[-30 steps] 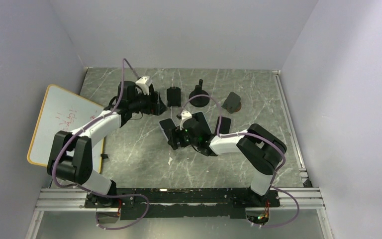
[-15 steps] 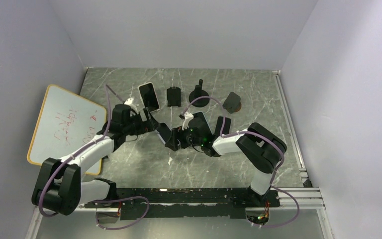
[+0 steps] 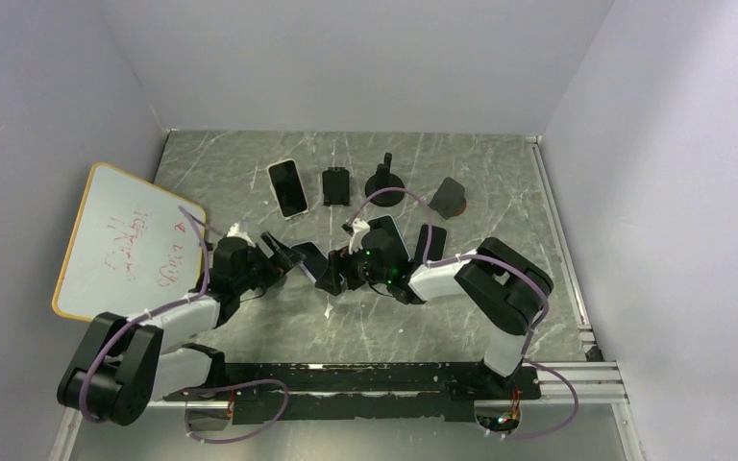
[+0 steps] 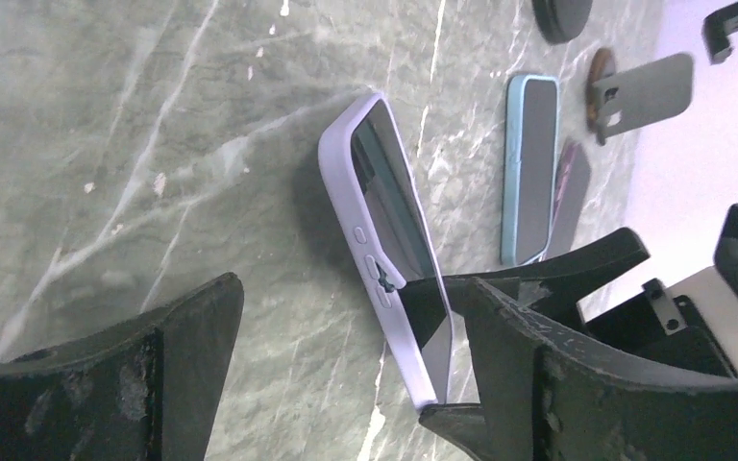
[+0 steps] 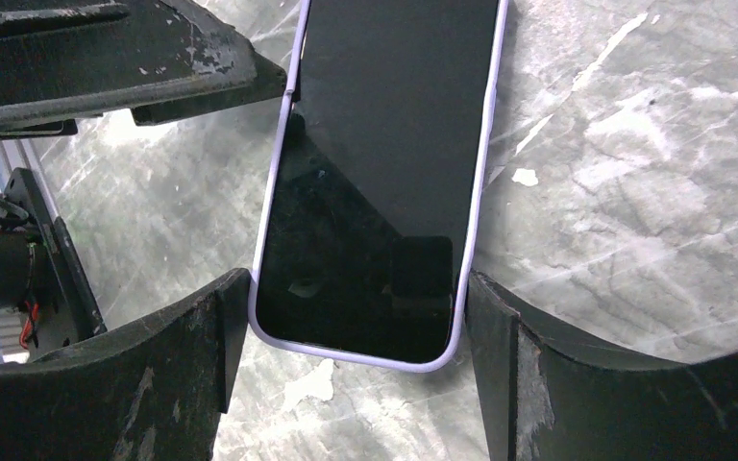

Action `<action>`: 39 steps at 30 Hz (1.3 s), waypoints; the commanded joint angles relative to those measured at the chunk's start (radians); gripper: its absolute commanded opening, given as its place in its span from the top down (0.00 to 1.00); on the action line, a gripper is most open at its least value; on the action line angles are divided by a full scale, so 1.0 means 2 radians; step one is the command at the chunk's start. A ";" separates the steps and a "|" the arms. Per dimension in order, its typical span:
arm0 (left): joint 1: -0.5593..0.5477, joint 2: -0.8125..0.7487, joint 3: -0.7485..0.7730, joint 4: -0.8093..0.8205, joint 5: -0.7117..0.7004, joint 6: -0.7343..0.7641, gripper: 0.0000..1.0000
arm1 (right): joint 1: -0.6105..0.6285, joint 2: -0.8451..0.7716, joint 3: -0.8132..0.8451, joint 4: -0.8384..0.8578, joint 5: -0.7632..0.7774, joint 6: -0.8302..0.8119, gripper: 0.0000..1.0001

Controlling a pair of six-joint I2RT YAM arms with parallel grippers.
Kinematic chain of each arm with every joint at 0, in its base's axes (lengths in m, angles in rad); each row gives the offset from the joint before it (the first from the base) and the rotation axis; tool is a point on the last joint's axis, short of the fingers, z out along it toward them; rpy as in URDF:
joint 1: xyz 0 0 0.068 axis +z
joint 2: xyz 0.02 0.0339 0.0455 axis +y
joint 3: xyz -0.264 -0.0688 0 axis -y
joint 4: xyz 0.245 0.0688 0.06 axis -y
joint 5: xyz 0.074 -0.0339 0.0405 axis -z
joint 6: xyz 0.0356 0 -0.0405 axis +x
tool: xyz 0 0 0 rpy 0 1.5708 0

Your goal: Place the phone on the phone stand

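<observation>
A phone (image 5: 384, 173) in a lavender case, dark screen up, hangs tilted above the table. My right gripper (image 5: 356, 317) is shut on its two long sides near one end. In the top view this phone (image 3: 306, 257) is at mid-table, left of the right gripper (image 3: 332, 274). My left gripper (image 4: 351, 298) is open at one of the phone's long sides, and its right finger (image 4: 557, 365) is at that long edge. A black phone stand (image 3: 335, 185), a round-based stand (image 3: 384, 181) and a grey stand (image 3: 450, 197) stand at the back.
A white-cased phone (image 3: 287, 187) lies flat at the back left of the stands. Two more phones (image 3: 384, 235) (image 3: 432, 240) lie under the right arm; the blue-cased one (image 4: 528, 163) shows in the left wrist view. A whiteboard (image 3: 120, 240) leans at the left wall.
My left arm has swung from the white-cased phone at the back down to the lavender phone at mid-table. The right gripper has kept its hold and barely moved.
</observation>
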State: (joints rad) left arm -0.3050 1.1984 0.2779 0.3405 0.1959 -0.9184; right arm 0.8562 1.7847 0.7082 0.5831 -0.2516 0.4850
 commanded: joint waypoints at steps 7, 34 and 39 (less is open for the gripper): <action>-0.002 0.001 -0.051 0.144 -0.056 -0.090 0.30 | 0.008 -0.011 0.007 0.039 -0.023 -0.012 0.56; 0.011 0.167 -0.008 0.300 -0.025 -0.091 0.95 | 0.009 -0.001 0.003 0.054 -0.048 -0.016 0.58; 0.014 0.183 0.016 0.328 0.014 -0.059 0.95 | 0.006 -0.016 0.000 0.045 -0.029 -0.026 0.17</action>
State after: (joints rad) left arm -0.2893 1.5402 0.2543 0.9005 0.1585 -1.1255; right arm 0.8654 1.7916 0.7082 0.6079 -0.2840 0.4576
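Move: The lavender phone I'm about to grasp is held clear of the table, its middle about 5 cm right of my left hand, 1 cm ahead and roughly level. From that hand, the phone already on its stand is some 19 cm ahead, and the empty black phone stand about 20 cm ahead and 13 cm right. My right hand grips the lavender phone by its near end, its middle about 5 cm left and 3 cm ahead of that hand. I slide my left hand forward about 5 cm along the phone's left long edge, turning some 10 degrees counter-clockwise and dipping a centimetre or so before coming back up. On the way I close my wide-open fingers almost fully, pinching the phone across its thickness near its far end. My right hand keeps its grip nearly still. ##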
